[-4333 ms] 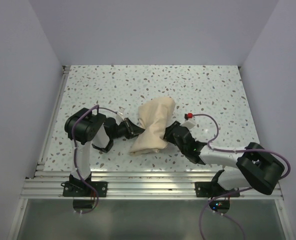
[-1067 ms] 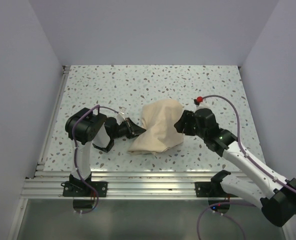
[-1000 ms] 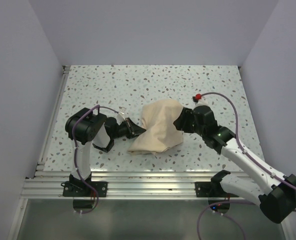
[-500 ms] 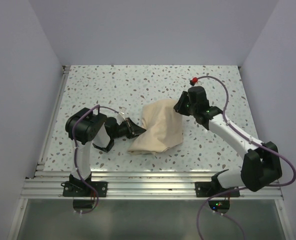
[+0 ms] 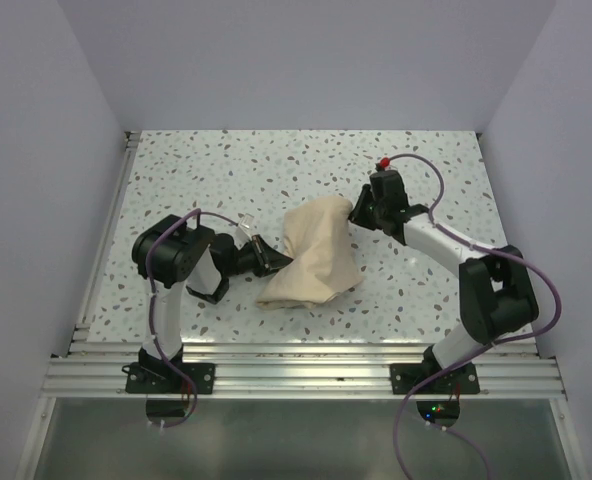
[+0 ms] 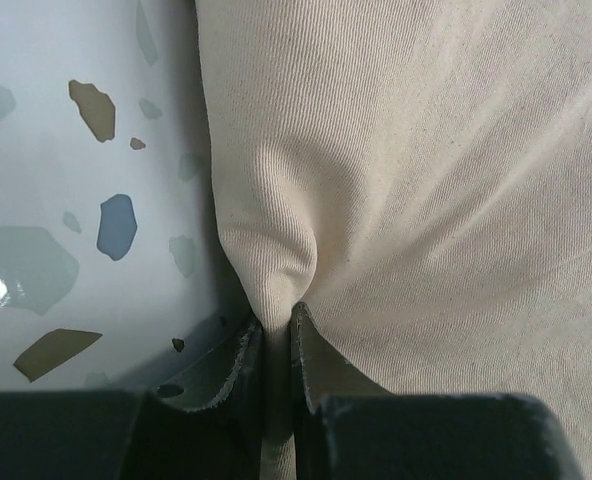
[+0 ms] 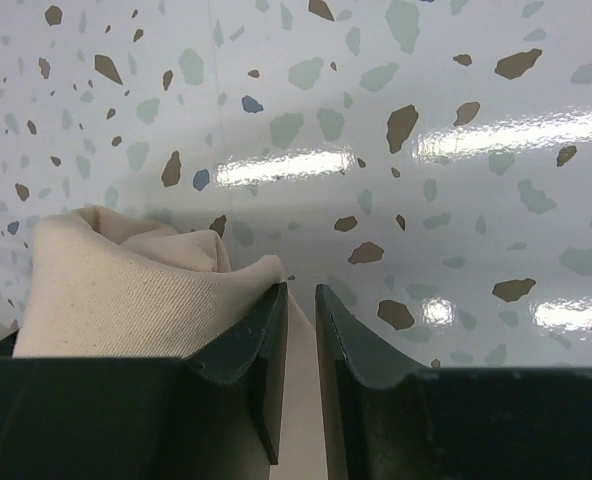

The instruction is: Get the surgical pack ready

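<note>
The surgical pack (image 5: pixel 311 255) is a tan cloth bundle lying mid-table, with nothing of its contents showing. My left gripper (image 5: pixel 271 262) lies low at the bundle's left edge. In the left wrist view that gripper (image 6: pixel 276 325) is shut on a pinched fold of the cloth (image 6: pixel 426 180). My right gripper (image 5: pixel 354 208) reaches to the bundle's far right corner. In the right wrist view its jaws (image 7: pixel 301 295) stand narrow, with a strip of the tan cloth (image 7: pixel 126 290) running between them.
The speckled table (image 5: pixel 276 170) lies all round the bundle, with grey walls on three sides. A metal rail (image 5: pixel 296 375) runs along the near edge by the arm bases. The right arm's purple cable (image 5: pixel 426 165) loops above its wrist.
My right arm has swung from the bundle's right side to its far right corner, and its jaws have narrowed onto the cloth. The left gripper has kept its hold and place.
</note>
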Tool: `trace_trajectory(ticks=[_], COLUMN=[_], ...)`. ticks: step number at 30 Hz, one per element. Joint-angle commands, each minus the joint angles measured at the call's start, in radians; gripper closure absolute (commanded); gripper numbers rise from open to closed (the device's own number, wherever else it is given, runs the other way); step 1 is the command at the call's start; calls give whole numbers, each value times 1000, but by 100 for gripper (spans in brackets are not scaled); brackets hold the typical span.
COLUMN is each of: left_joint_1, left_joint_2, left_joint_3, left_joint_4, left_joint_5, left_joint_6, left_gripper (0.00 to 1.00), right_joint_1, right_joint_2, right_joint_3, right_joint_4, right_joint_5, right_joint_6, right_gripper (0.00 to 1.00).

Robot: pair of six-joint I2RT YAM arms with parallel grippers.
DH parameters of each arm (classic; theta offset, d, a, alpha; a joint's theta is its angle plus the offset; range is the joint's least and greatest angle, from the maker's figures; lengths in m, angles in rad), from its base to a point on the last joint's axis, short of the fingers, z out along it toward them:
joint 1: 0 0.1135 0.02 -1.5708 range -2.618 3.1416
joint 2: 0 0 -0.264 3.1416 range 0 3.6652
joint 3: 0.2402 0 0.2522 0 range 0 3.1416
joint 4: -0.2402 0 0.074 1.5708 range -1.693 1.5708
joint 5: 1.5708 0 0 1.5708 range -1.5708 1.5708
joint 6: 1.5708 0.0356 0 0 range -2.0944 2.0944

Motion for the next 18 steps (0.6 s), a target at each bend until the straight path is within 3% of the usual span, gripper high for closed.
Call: trace_trajectory(ticks=[1,8,13,18], left_joint_1=[-7,-7,-6,-6], left_joint_2=[67,64,61,56], left_joint_3=[-17,-15,-17,-20], left_joint_4=[-201,-204,-205,-202], left_joint_5=[-42,-42,-39,-39], left_joint_6=[103,103,105,102], left_gripper=[100,100,100,100], right_joint_1=[1,-1,2,134], right_joint_2=[6,-98,-211,-333], right_joint_3=[16,16,-4,-27], right_joint_4=[20,-53,-173,-343], right_joint_5=[15,76,3,1], right_joint_6=[-12,-34,-102,-129], right_gripper=[78,77,77,82])
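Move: The right fingers, almost shut, are right at the cloth wrap's far right corner, which lies about 1 cm to their left and level in height. From there the middle of the wrapped bundle is some 8 cm back, 8 cm left and 3 cm lower; the left gripper's tips are about 10 cm back, 15 cm left and slightly lower. From the left hand, that corner is roughly 11 cm ahead and 14 cm right. Up and back, after barely moving at first: the right hand eases about 1 cm to the right, then lifts off the wrap's far right corner, rising some 6.5 cm while drawing back about 5 cm to end above the bundle's right side. Its fingers stay nearly shut and empty and tip up slightly. The left hand stays put, still pinching the cloth at the bundle's left edge. ##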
